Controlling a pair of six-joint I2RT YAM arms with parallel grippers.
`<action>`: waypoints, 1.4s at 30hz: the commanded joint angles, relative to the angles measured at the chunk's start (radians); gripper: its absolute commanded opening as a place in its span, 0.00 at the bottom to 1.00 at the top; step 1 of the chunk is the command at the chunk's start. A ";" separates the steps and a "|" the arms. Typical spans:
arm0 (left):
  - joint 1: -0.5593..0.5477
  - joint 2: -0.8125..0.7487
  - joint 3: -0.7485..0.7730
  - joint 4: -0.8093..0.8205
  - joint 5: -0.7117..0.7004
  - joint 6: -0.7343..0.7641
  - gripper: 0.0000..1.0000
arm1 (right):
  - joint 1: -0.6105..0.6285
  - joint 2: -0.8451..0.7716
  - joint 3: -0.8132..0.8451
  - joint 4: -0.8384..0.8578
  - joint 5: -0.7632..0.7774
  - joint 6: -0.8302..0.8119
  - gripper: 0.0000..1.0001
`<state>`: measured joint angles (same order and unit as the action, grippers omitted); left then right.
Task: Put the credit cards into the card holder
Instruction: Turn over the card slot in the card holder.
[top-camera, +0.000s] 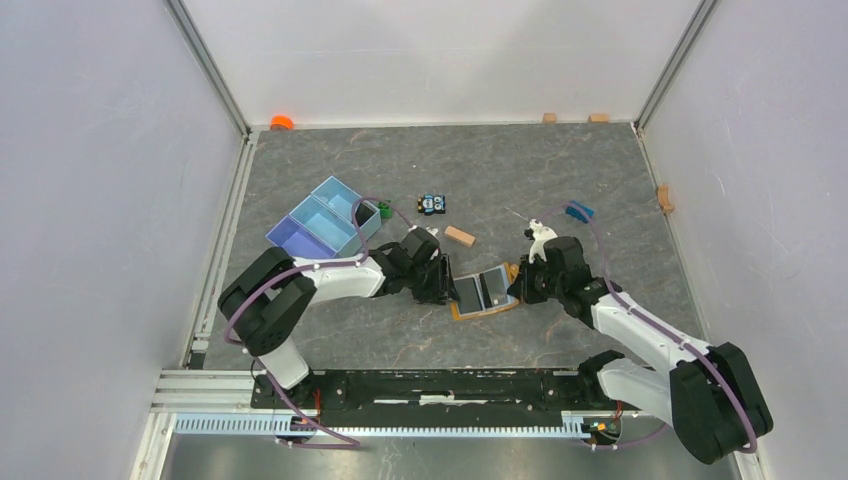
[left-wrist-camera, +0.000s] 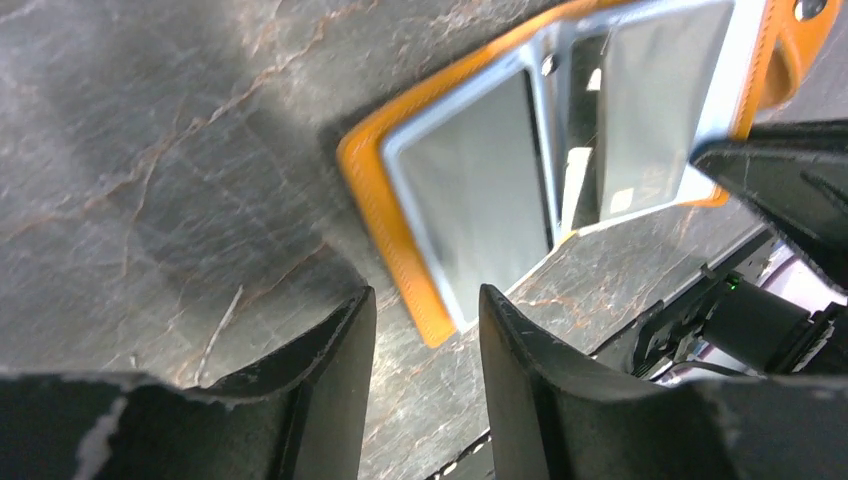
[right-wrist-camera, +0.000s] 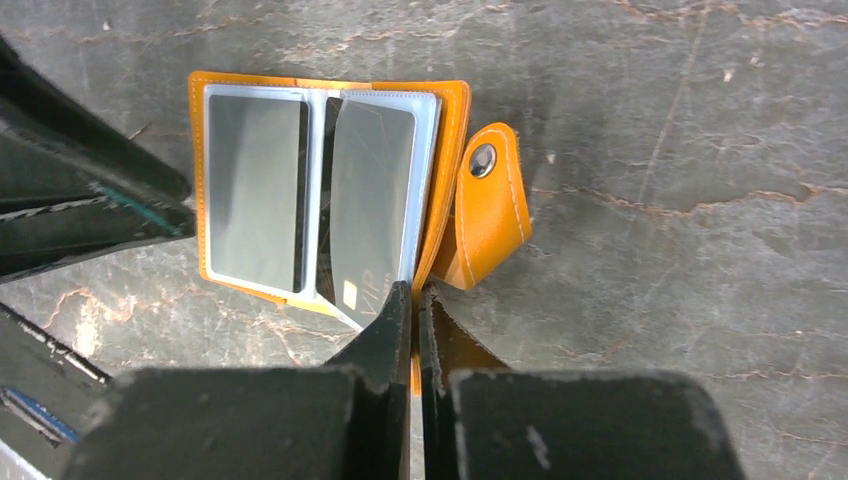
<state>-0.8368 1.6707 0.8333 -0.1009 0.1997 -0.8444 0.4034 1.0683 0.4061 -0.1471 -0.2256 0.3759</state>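
The orange card holder (right-wrist-camera: 455, 150) lies open on the table (top-camera: 485, 293), pale pockets facing up. A dark credit card (right-wrist-camera: 255, 190) sits in its left pocket. A second dark card (right-wrist-camera: 370, 200) with a chip stands in the right pocket, its lower end sticking out a little. My right gripper (right-wrist-camera: 415, 292) is shut on the right edge of the orange cover beside the snap tab (right-wrist-camera: 490, 200). My left gripper (left-wrist-camera: 425, 300) is open with nothing between its fingers; the card holder's (left-wrist-camera: 385, 210) corner lies just beyond its tips.
A light blue divided tray (top-camera: 325, 222) stands behind the left arm. A wooden block (top-camera: 460, 236), a small toy car (top-camera: 431, 204) and a green piece (top-camera: 384, 210) lie behind the card holder. A blue object (top-camera: 578, 211) lies at the right.
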 joint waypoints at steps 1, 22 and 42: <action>0.001 0.059 0.000 0.082 0.019 0.009 0.47 | 0.037 -0.029 0.051 -0.016 -0.030 0.000 0.05; 0.001 0.080 -0.004 0.070 -0.019 0.020 0.23 | 0.130 -0.057 0.088 0.001 -0.020 0.062 0.16; 0.001 0.095 0.004 0.064 -0.016 0.025 0.21 | 0.137 -0.079 0.091 -0.003 -0.020 0.072 0.22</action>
<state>-0.8314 1.7252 0.8349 -0.0113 0.2195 -0.8459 0.5350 1.0088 0.4564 -0.1596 -0.2352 0.4343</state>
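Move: The right fingers already pinch the card holder's right half; the left half they turn it towards has its middle about 10 cm left, 2 cm ahead and 3 cm below. The snap strap is 4 cm ahead and 3 cm right of them, the wooden block 14 cm ahead and 13 cm left. From the open left fingers, the holder's left edge is about 1 cm ahead, 1 cm right and 1 cm below. Right hand swings the right half about 4 cm left, 3 up, grip loosening; left fingers narrow around left edge. ##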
